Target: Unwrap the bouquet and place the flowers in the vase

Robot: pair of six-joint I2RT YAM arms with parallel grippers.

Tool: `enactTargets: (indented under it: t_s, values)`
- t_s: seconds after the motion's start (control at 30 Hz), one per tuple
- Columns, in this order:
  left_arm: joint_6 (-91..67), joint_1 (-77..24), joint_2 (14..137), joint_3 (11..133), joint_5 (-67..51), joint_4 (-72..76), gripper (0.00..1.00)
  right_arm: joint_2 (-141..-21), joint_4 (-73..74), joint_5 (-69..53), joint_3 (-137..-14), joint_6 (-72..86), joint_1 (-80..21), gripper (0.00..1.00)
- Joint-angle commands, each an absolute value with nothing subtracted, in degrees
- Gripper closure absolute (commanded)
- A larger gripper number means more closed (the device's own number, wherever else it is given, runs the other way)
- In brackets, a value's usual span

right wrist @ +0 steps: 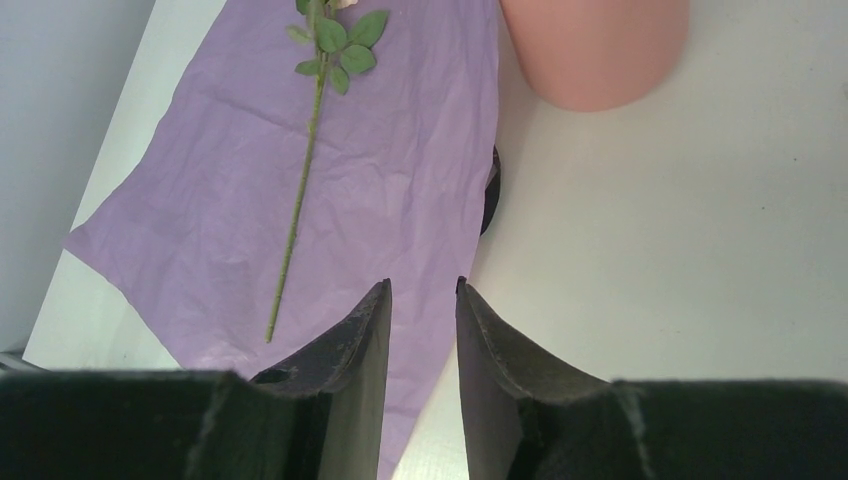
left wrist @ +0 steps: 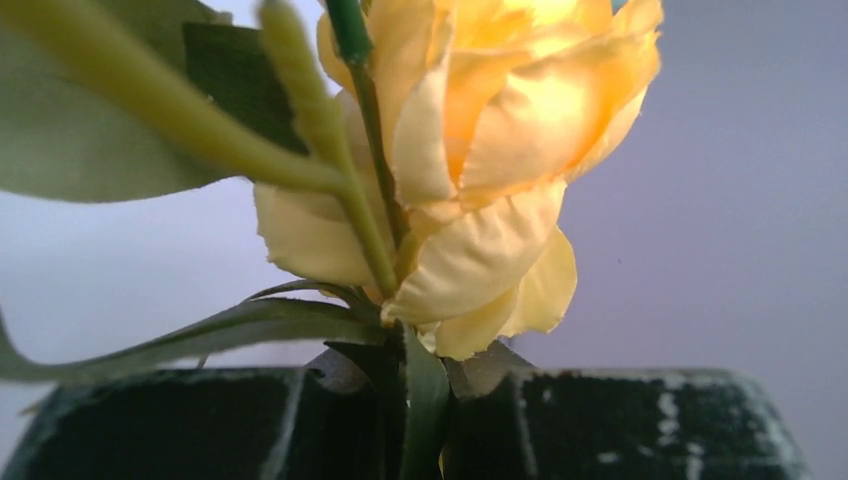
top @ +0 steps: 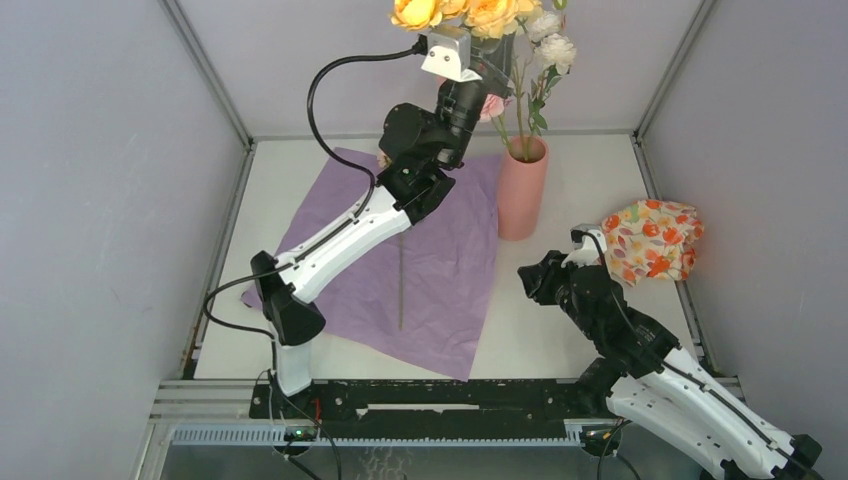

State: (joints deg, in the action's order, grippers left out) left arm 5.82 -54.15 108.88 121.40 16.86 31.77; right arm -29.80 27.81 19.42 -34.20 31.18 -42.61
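Observation:
My left gripper [top: 497, 55] is raised high at the back, just left of the vase's mouth, and is shut on the stems of yellow-orange flowers [top: 440, 12]. In the left wrist view a yellow rose [left wrist: 480, 150] and leaves rise straight out of the shut gripper [left wrist: 425, 400]. The salmon-pink vase [top: 522, 185] stands upright and holds white flowers [top: 555, 45]. No wrapped bouquet shows; a purple paper sheet [top: 420, 270] lies flat with one long stem [top: 401, 290] on it. My right gripper [top: 535, 280] hovers low and open by the paper's right edge. Nothing is between the jaws of the right gripper [right wrist: 423, 288].
An orange-flowered cloth bundle [top: 650, 238] lies at the right, beside my right wrist. In the right wrist view the vase's base [right wrist: 595, 50] is ahead to the right, and the stem [right wrist: 300, 190] lies on the purple sheet [right wrist: 420, 150]. Grey walls enclose the table.

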Motion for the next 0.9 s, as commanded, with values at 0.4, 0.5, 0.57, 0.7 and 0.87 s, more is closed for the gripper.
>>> enactTargets:
  t_s: [0.4,0.5,0.57,0.7,0.87]
  values:
    - [11.4,-53.8,112.7,119.6,24.8,47.9,0.87,-27.5,27.6,19.8,-34.5,30.1,-41.3,0.62]
    - [10.1,-53.5,113.5,118.7,26.3,47.9,0.87,-27.6,28.1,19.9,-34.5,30.0,-41.1,0.62]
    - [10.0,-53.5,114.0,118.1,26.9,48.3,0.87,-27.6,28.2,19.9,-34.5,30.0,-41.2,0.62]
    - [8.8,-53.5,114.6,116.5,28.9,48.3,0.87,-27.3,27.4,19.7,-33.8,30.1,-41.0,0.62]
    - [6.2,-53.4,115.7,113.8,30.5,46.9,0.87,-27.7,27.1,19.3,-33.3,30.2,-40.9,0.62]
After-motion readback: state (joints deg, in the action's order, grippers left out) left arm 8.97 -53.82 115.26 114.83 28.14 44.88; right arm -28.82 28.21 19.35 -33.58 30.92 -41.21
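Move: The vase that the left hand's yellow flowers are bound for stands about 11 cm ahead of this hand and 6 cm to its right, its middle nearly 50 cm below. Already in it, the white roses are some 12 cm ahead and 8 cm right, 14 cm lower; the pink roses lean about 12 cm ahead, 4 cm left, 25 cm lower. The last flower lies 6 cm ahead, 20 cm left, 60 cm down. From the right hand the vase is roughly 27 cm straight ahead, its middle 7 cm lower. First up and to the left by a couple of centimetres, then down about 9 cm, reaching some 5 cm forward and a little right, the left hand brings the yellow flowers down towards the vase, their stems hanging at its mouth. The wrist turns about 10 degrees counter-clockwise while the fingers keep their grip on the stems. ##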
